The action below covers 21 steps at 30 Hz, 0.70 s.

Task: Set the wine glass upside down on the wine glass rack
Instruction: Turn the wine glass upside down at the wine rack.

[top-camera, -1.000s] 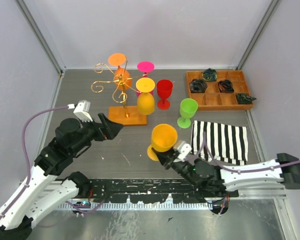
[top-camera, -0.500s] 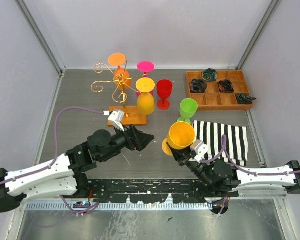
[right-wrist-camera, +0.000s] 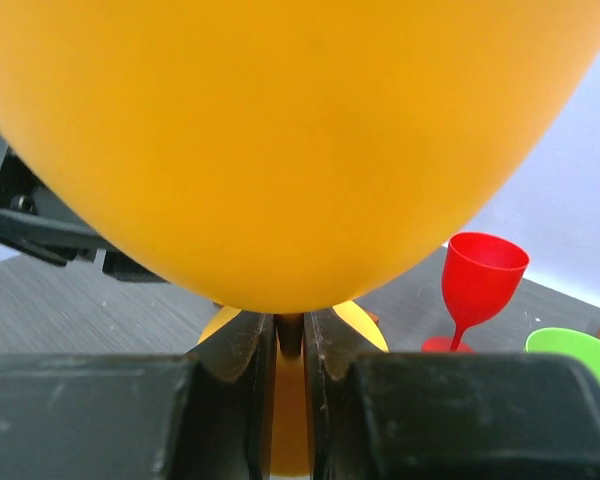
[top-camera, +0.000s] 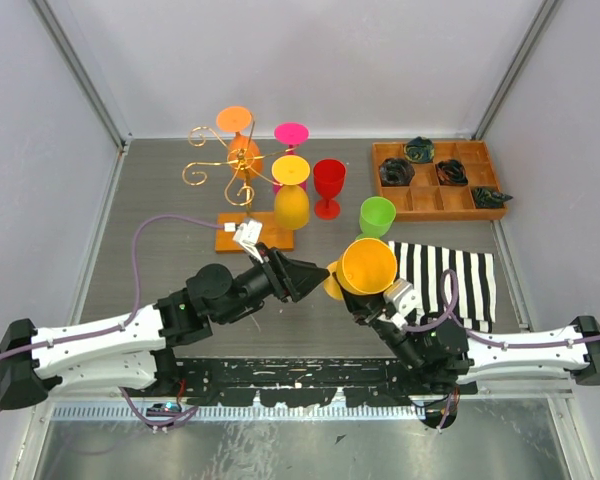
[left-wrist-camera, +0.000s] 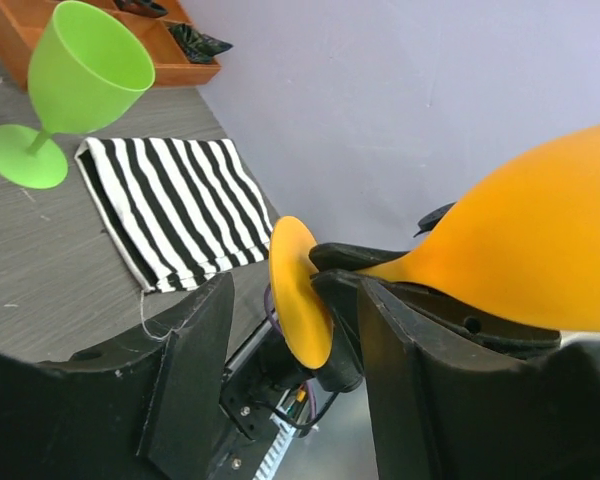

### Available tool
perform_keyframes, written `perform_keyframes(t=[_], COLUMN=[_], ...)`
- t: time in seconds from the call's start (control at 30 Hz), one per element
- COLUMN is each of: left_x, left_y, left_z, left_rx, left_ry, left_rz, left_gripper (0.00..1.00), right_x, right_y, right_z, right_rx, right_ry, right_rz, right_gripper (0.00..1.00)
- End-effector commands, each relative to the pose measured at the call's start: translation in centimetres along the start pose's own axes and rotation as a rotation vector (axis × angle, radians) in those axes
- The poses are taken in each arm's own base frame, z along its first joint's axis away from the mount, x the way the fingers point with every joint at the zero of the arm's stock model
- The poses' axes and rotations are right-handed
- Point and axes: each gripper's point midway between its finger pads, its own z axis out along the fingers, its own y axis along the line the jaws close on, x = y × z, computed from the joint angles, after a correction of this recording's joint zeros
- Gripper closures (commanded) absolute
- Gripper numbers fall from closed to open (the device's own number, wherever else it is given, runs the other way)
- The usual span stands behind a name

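An orange wine glass [top-camera: 368, 265] hangs tilted above the table's front middle, with my right gripper [right-wrist-camera: 290, 335] shut on its stem just under the bowl [right-wrist-camera: 280, 130]. My left gripper [top-camera: 313, 278] has come in from the left. Its jaws stand apart on either side of the glass's round foot [left-wrist-camera: 298, 290], with gaps showing, so it is open. The wine glass rack [top-camera: 242, 175], gold wire on a wooden base [top-camera: 255, 232], stands at the back left. Upside-down orange [top-camera: 245, 155], yellow [top-camera: 292, 205] and pink [top-camera: 291, 133] glasses hang on it.
A red glass [top-camera: 329, 185] and a green glass [top-camera: 376, 220] stand upright right of the rack. A black-and-white striped cloth [top-camera: 440, 280] lies at the front right. A compartmented wooden tray [top-camera: 440, 180] holding dark items sits at the back right.
My left arm has swung right, from beside the rack base to the held glass, and its jaws have narrowed around the foot. My right gripper carried the glass right and up.
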Motion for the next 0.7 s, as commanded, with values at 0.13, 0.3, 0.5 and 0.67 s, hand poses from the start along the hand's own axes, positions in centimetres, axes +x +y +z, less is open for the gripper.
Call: perform_keyframes(t=[0.13,0.3,0.5,0.67], left_x=[-0.5,0.0,0.4,0.7], left_y=[-1.7,-2.8,-3.7,-4.0], left_z=[-0.2,0.3,1.0,1.3], left_rx=[0.065,0.099,0.127,0.138], left_ry=[-0.039,-0.020,-0.005,-0.002], left_rz=[-0.043,-0.048,-0.054,-0.059], left_gripper=[0.46,0.48,0.54,0.61], right_x=[-6.5,-7.1,-7.1,-7.2], right_y=[-2.1,-1.5,-1.1,-1.1], right_z=[1.0,1.3,1.4,1.3], right_rx=[0.089,0.059,0.045,0.040], right_ry=[-0.168,-0.180,-0.180,-0.183], right_rz=[0.142,0.138,0.133,0.141], right_gripper=[0.99,0.99,0.99,0.99])
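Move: From the empty left hand, the foot of the yellow wine glass is about 4 cm to the right, hardly farther out and nearly level. The right hand holds the glass by its stem; the foot is some 3 cm left and 2 cm ahead of that hand. From the left hand the rack is roughly 24 cm ahead, 12 cm left and 12 cm lower, and the green glass about 23 cm ahead, 15 cm right and 22 cm below. Straight up about 4 cm, then easing to a stop, the right hand lifts the yellow glass by its stem with its left side tipping up 5 to 10 degrees. The left hand draws right and back about 3 cm towards the glass's foot, its fingers narrowing on either side of the disc without having clearly pinched it. ##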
